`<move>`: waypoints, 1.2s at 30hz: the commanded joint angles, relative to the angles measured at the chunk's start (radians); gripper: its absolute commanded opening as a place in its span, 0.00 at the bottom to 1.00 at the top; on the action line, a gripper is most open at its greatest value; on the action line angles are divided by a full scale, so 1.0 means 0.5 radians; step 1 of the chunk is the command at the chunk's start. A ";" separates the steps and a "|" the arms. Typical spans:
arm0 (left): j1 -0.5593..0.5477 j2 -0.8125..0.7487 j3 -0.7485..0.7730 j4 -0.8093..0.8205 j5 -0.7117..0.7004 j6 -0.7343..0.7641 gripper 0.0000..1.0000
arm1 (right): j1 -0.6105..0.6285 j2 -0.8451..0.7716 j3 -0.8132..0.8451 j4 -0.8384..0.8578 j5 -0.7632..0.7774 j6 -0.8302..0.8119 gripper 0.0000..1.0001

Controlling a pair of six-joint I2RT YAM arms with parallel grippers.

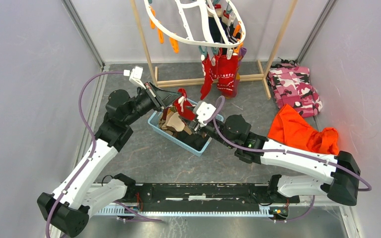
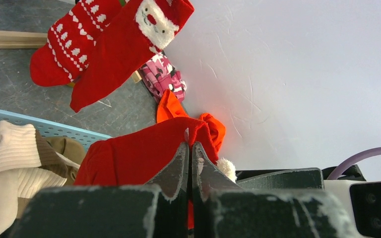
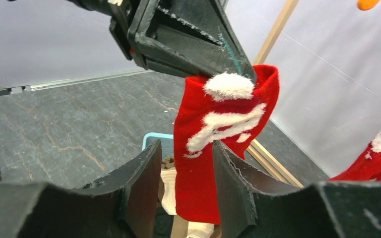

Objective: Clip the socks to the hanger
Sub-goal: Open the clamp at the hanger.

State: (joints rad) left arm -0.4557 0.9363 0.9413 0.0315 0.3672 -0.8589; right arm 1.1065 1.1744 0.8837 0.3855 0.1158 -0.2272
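Observation:
My left gripper (image 1: 176,99) is shut on the cuff of a red sock with white patterns (image 1: 183,105) and holds it up over the blue basket (image 1: 156,130). In the left wrist view the fingertips (image 2: 183,151) pinch the red sock (image 2: 134,156). My right gripper (image 3: 186,163) is open with the hanging sock (image 3: 218,148) between its fingers, against the right finger (image 3: 230,173). Two red socks (image 1: 222,72) hang clipped to the white oval hanger (image 1: 188,22), which has teal and orange clips. More socks (image 1: 176,124), beige and brown, lie in the basket.
A light wooden pole rack (image 1: 203,79) stands at the back under the hanger. A pink camouflage garment (image 1: 293,87) and a bright orange cloth (image 1: 302,131) lie on the floor at the right. Grey walls close in on both sides.

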 commanded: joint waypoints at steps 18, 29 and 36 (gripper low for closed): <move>-0.011 0.041 0.035 0.112 0.067 -0.083 0.02 | 0.011 0.166 0.065 0.289 0.250 0.116 0.47; -0.009 0.049 0.035 0.115 0.053 -0.071 0.02 | 0.000 0.167 0.055 0.369 0.165 0.006 0.00; -0.007 0.065 0.090 0.060 -0.002 -0.019 0.16 | -0.019 0.137 0.028 0.392 0.140 -0.041 0.00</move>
State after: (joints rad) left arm -0.4561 0.9638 0.9417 0.0498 0.3752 -0.8722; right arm 1.1049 1.2613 0.8837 0.5182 0.1993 -0.2291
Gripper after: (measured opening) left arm 0.062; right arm 0.010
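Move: Just ahead of the open right fingers hangs the red sock, its middle about 3 cm forward and 2 cm left, roughly level. The left fingers already grip its cuff, with the sock's middle some 2 cm back, 2 cm right and 6 cm below them. From the right hand, the blue basket lies some 8 cm forward, 3 cm left and 30 cm down; the hanging red socks are about 18 cm forward, 5 cm right and slightly lower. Easing about 2 cm forward and slightly left, the right hand brings its half-open fingers around the red sock, sinking about a centimetre on the way. There it stops and shuts them fully, pinching the cloth a few centimetres below the left grip while rising nearly a centimetre again. The left hand stays in place, keeping its hold on the cuff. ##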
